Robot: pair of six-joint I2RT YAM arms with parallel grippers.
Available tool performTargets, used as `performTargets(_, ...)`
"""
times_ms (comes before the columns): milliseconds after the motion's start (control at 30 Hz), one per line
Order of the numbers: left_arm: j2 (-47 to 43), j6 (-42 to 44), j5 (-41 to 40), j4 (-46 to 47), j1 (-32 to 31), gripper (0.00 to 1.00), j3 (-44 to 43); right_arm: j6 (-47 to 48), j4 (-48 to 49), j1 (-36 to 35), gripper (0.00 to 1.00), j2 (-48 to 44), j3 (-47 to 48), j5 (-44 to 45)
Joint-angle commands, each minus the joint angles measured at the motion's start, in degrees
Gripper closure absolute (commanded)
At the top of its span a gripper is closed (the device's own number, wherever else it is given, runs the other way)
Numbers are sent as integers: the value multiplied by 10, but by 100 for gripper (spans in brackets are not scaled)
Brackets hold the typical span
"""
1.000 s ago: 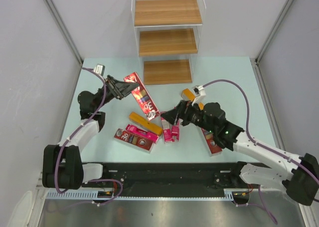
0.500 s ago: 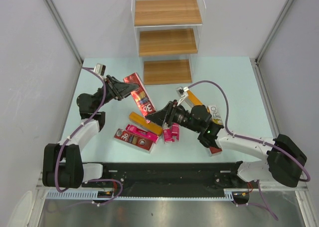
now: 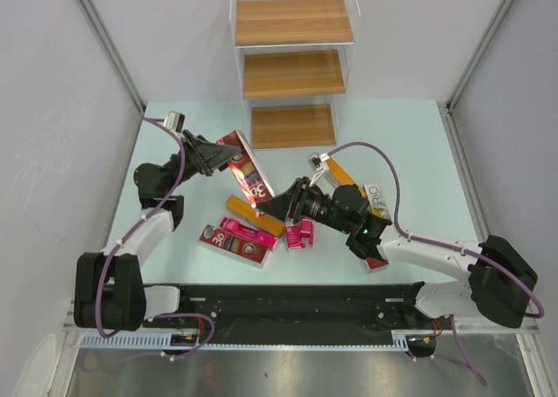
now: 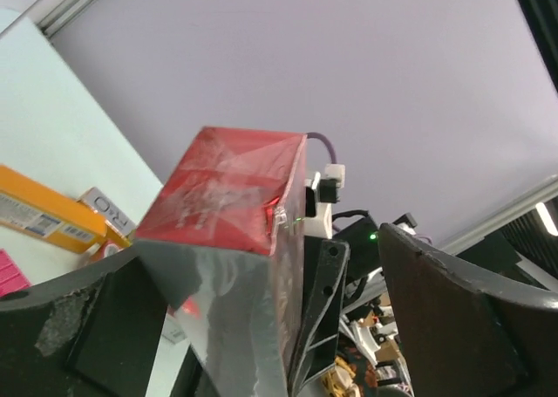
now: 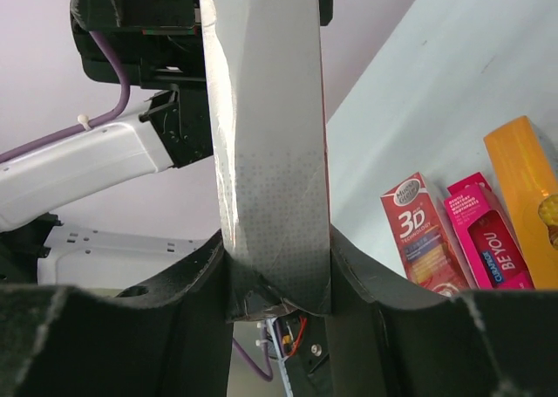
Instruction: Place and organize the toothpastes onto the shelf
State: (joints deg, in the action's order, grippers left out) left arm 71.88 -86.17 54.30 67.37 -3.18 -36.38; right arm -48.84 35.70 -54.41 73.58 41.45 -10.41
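A wide dark red toothpaste carton point(image 3: 251, 172) marked "3D" hangs above the table between both arms. My right gripper point(image 3: 272, 203) is shut on its near end; in the right wrist view both fingers press the carton's point(image 5: 270, 135) sides around the right gripper point(image 5: 279, 275). My left gripper point(image 3: 225, 155) is open around the far end. The carton point(image 4: 231, 192) leans on one finger of the left gripper point(image 4: 279, 327), and the other finger stands apart. The stepped wooden shelf point(image 3: 293, 126) stands at the back with bare boards.
On the table lie another dark red carton point(image 3: 234, 242), an orange one point(image 3: 253, 215) and pink ones point(image 3: 296, 233). More cartons lie by the right arm: orange point(image 3: 342, 172) and red point(image 3: 373, 256). The right wrist view shows a red carton point(image 5: 418, 231) and a pink one point(image 5: 484, 231).
The right arm swung left to the red carton and its jaws closed on the near end. The left jaws, shut on the carton before, have opened wide.
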Motion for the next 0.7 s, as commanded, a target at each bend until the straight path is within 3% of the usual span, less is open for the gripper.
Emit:
performTargets(0,-36,89,9,-93,4,1,-11,6,10,6,70,-58,14,16)
performTargets(33,-48,122,-2,-200,4,0,-21,5,-15,9,71,-67,14,23)
performTargets(133,-117,347,-91,-490,1,0,-88,11,-80,23,71,-111,14,45)
performTargets(167,-135,451,-211,-668,-1,0,-110,16,-97,30,71,-124,14,52)
performTargets(233,-182,507,-318,-782,-7,0,-147,17,-140,39,71,-160,14,61)
performTargets(267,-197,538,-425,-847,-6,0,-155,22,-156,47,71,-170,17,64)
performTargets(400,-226,574,-560,-943,-8,0,-176,40,-248,62,71,-191,56,84)
performTargets(667,-175,596,-482,-956,-7,0,-182,93,-346,117,71,-67,267,49)
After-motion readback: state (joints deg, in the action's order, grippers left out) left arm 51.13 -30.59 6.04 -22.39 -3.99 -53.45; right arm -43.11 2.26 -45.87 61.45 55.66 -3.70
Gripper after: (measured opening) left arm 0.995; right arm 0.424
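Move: Ahead of the right hand, which already holds the red toothpaste box, the empty shelf stands about 36 cm farther out and 6 cm to its right, its middle board roughly level with the hand. On the table some 25 cm below lie the pink pair, 3 cm ahead and 8 cm right, and the right-hand orange box, 16 cm ahead and 22 cm right. From the left hand the shelf is about 27 cm ahead, 16 cm right and 8 cm lower. Keeping its grip on the red box's near end, the right hand carries it about 8 cm right while rising some 6 cm, and late on forward towards the shelf, yawing about 15 degrees clockwise. The left hand, fingers already open around the far end, comes free and backs off about 12 cm left and 7 cm down, rolling and swinging strongly counter-clockwise. ##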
